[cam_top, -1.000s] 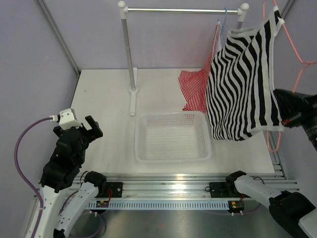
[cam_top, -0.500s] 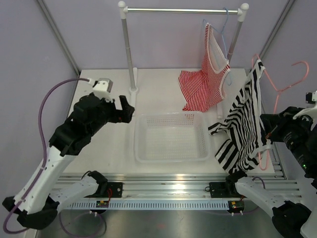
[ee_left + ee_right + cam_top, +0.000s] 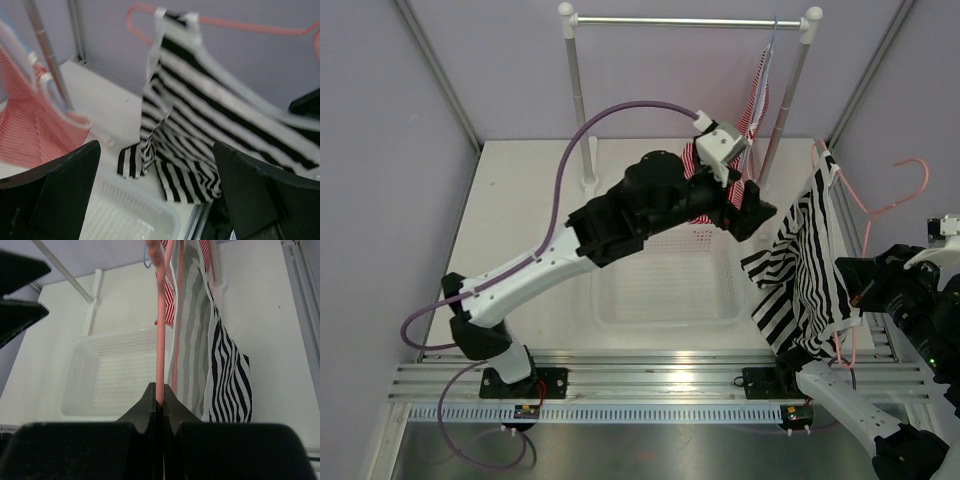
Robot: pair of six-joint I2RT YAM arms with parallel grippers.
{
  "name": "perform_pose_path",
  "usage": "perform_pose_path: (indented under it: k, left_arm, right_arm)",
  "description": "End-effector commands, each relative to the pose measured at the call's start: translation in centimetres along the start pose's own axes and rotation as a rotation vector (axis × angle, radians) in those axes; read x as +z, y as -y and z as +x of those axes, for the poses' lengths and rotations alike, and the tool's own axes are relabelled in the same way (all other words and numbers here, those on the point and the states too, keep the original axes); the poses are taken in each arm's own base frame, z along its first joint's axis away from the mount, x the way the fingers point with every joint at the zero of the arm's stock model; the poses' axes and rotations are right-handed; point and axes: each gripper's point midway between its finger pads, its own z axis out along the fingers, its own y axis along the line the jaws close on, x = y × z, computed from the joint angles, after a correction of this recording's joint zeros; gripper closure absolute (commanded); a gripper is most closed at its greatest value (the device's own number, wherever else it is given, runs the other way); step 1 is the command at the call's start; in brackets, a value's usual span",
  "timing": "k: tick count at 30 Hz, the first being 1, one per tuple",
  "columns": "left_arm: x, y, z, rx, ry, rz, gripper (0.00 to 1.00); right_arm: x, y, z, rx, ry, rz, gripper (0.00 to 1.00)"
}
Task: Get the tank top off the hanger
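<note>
The black-and-white striped tank top [image 3: 808, 265] hangs on the pink wire hanger [image 3: 880, 200] over the table's right side, its lower hem drooping by the basket's right edge. My right gripper [image 3: 858, 292] is shut on the hanger; in the right wrist view its jaws [image 3: 160, 394] pinch the pink wire [image 3: 160, 335], with the tank top [image 3: 225, 375] just to the right. My left gripper [image 3: 757, 212] reaches across the basket, open, just left of the cloth without touching it. From the left wrist, the tank top [image 3: 200, 125] and hanger [image 3: 240, 22] lie ahead of the open left gripper [image 3: 156, 147].
A white perforated basket [image 3: 665, 310] sits mid-table under my left arm. Behind it stands a clothes rack [image 3: 690, 20] with a red-and-white striped top [image 3: 758, 95] on a light blue hanger. Aluminium rails [image 3: 650, 380] run along the near edge.
My left arm has swung from the left side over the basket to beside the tank top, still open. The hanger and tank top shifted slightly in my right gripper.
</note>
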Motion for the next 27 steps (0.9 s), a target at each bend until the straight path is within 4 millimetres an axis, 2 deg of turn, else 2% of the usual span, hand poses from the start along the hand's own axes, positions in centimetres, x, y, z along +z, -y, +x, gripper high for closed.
perform_pose_path:
  k: [1, 3, 6, 7, 8, 11, 13, 14, 15, 18, 24, 27]
  left_arm:
    - [2.6, 3.8, -5.0, 0.053, 0.148, 0.129, 0.01]
    - [4.7, 3.8, -4.2, 0.039, 0.14, 0.125, 0.01]
    - [6.1, 3.5, -4.4, 0.038, 0.158, 0.106, 0.05]
    - [7.3, 3.4, -3.1, 0.037, 0.133, 0.098, 0.06]
    - [7.6, 2.8, -3.5, 0.036, 0.148, 0.065, 0.06]
    - [9.2, 2.5, -2.7, 0.027, 0.148, 0.049, 0.06]
    - [9.8, 2.3, -2.8, 0.014, 0.166, 0.033, 0.06]
    - [10.6, 2.0, -2.2, 0.009, 0.157, 0.021, 0.05]
    - [10.7, 2.0, -2.7, 0.006, 0.174, 0.019, 0.04]
    - [11.8, 2.0, -2.3, 0.0, 0.176, 0.02, 0.05]
    - [13.1, 1.1, -0.8, 0.001, 0.152, -0.025, 0.18]
    - [13.3, 0.4, -0.4, 0.009, 0.147, -0.061, 0.33]
  right_arm:
    - [-0.5, 1.1, 4.3, -0.018, -0.159, 0.021, 1.0]
    - [-0.5, 1.2, 4.5, -0.023, -0.156, 0.021, 1.0]
    - [-0.5, 1.4, 4.6, -0.028, -0.146, 0.021, 1.0]
    - [-0.4, 1.3, 4.7, -0.032, -0.149, 0.019, 1.0]
    - [-0.4, 1.3, 4.7, -0.036, -0.15, 0.014, 1.0]
    - [0.0, 1.0, 5.3, -0.056, -0.173, -0.003, 1.0]
    - [0.1, 1.0, 5.4, -0.069, -0.176, -0.006, 1.0]
    - [0.1, 0.8, 5.3, -0.069, -0.167, -0.018, 1.0]
    - [0.0, 0.5, 5.4, -0.072, -0.169, -0.041, 1.0]
    - [-0.1, 0.2, 5.3, -0.081, -0.158, -0.068, 1.0]
    - [-0.6, 0.1, 4.8, -0.093, -0.132, -0.082, 1.0]
    - [-0.6, 0.2, 4.8, -0.098, -0.133, -0.081, 1.0]
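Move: The striped tank top's near shoulder strap, on the hanger's outer end, lies some 16 cm to the right of the empty left hand and 6 cm ahead, about level with it. From the right hand, which already pinches the hanger, it is about 24 cm ahead and 5 cm left. The red striped top hangs roughly 12 cm ahead of the left hand, 2 cm to the right and a dozen below. The hanger's hook is some 32 cm right and 5 cm ahead of the left hand. The tank top's strap is brought to meet the left hand: the right hand, still pinching the hanger, sinks about 4 cm and swings slightly counter-clockwise. The left hand, barely turning, reaches about 12 cm right towards the strap, slowing as it eases 5 cm forward and a few centimetres down, its wide-open fingers starting to close near the end. ##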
